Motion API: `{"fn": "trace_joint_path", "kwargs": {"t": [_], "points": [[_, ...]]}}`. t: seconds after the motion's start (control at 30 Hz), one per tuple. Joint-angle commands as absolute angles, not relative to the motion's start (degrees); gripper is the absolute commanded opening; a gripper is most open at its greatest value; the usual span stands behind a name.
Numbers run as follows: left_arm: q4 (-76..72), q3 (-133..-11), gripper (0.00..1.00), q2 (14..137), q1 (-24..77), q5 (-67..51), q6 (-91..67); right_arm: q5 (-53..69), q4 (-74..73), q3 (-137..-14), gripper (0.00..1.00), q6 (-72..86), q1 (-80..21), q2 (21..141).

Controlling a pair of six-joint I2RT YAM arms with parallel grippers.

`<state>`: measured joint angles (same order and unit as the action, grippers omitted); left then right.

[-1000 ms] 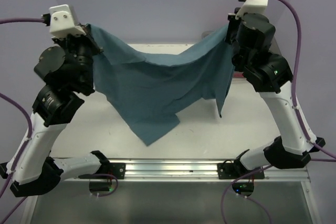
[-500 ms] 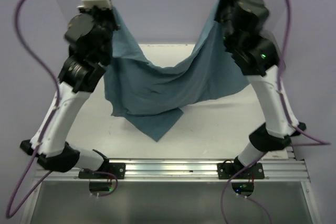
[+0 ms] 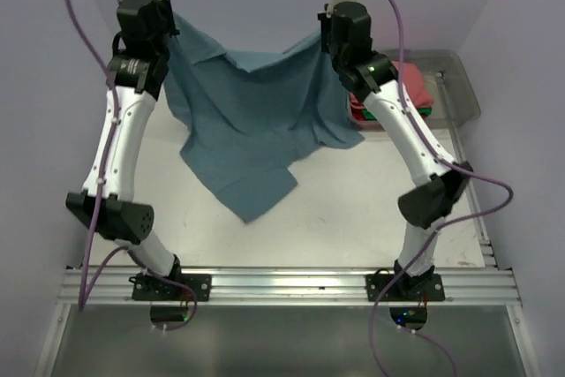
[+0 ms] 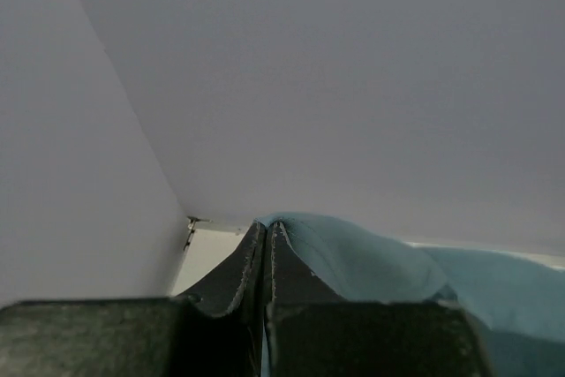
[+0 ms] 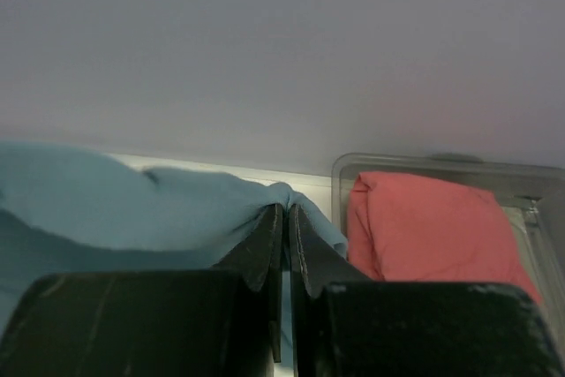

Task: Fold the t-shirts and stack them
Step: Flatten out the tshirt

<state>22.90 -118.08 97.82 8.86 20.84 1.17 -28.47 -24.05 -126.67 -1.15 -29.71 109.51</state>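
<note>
A slate-blue t-shirt (image 3: 252, 121) hangs between my two raised grippers over the far half of the table, its lower end draped on the table top. My left gripper (image 3: 168, 24) is shut on its upper left corner; the cloth (image 4: 353, 258) shows pinched at the fingertips (image 4: 267, 229). My right gripper (image 3: 325, 37) is shut on the upper right corner; the cloth (image 5: 132, 200) wraps over the shut fingertips (image 5: 284, 211). A salmon-pink t-shirt (image 5: 424, 227) lies folded in a clear bin at the far right, with red and green cloth (image 3: 415, 86) showing there from above.
The clear plastic bin (image 3: 459, 77) stands at the table's far right corner. A metal rail (image 3: 282, 284) runs along the near edge with both arm bases on it. Purple walls close the back and sides.
Both arms have stretched farther back and moved closer together, carrying the blue shirt toward the far edge. The shirt's lower part now rests on the table and the bin has come into view.
</note>
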Motion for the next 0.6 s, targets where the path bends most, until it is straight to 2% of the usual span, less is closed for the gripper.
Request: {"fn": "trace_joint_path", "kwargs": {"t": [0.0,0.1,0.23,0.33,0.4,0.57], "points": [[11.7,-111.4,0.00,76.9,9.5,19.6,2.7,-23.9,-8.8,-116.3,0.00,-1.5,-30.1,87.9],[11.6,-98.4,0.00,62.6,9.6,19.3,0.9,-18.8,-10.5,-105.4,0.00,-0.4,-30.7,79.0],[17.8,-91.1,0.00,49.6,9.8,16.6,-3.4,-13.6,-14.7,-96.3,0.00,3.8,-32.3,64.6],[22.8,-93.8,0.00,46.0,9.8,12.7,-5.2,-8.9,-16.5,-94.0,0.00,4.7,-33.2,60.1],[24.9,-99.4,0.00,46.6,9.8,10.0,-6.2,-6.5,-19.0,-96.8,0.00,4.8,-33.2,59.0],[28.1,-111.0,0.00,54.6,9.8,8.2,-7.6,-8.3,-17.9,-102.6,0.00,5.9,-33.3,61.4]]}}
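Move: Each hand already pinches an upper corner of the blue t-shirt, high over the table. From the left hand the shirt's middle lies about 19 cm right, 7 back and some 30 below; from the right hand, about 21 left and 8 back, also some 30 below. The shirt's trailing end is about 28 back and 19 left of the right hand, 43 below it; the red t-shirt sits 15 ahead, 24 right and 38 below that hand. Fast back towards the bases and up, both hands haul the pinched corners of the blue t-shirt together, easing off at the end: the left goes back nearly 40 cm, the right about 30 while veering some 8 cm right, away from the left hand. Both rise about 20 cm, fingers shut and tipping upward; the right also turns counter-clockwise. ##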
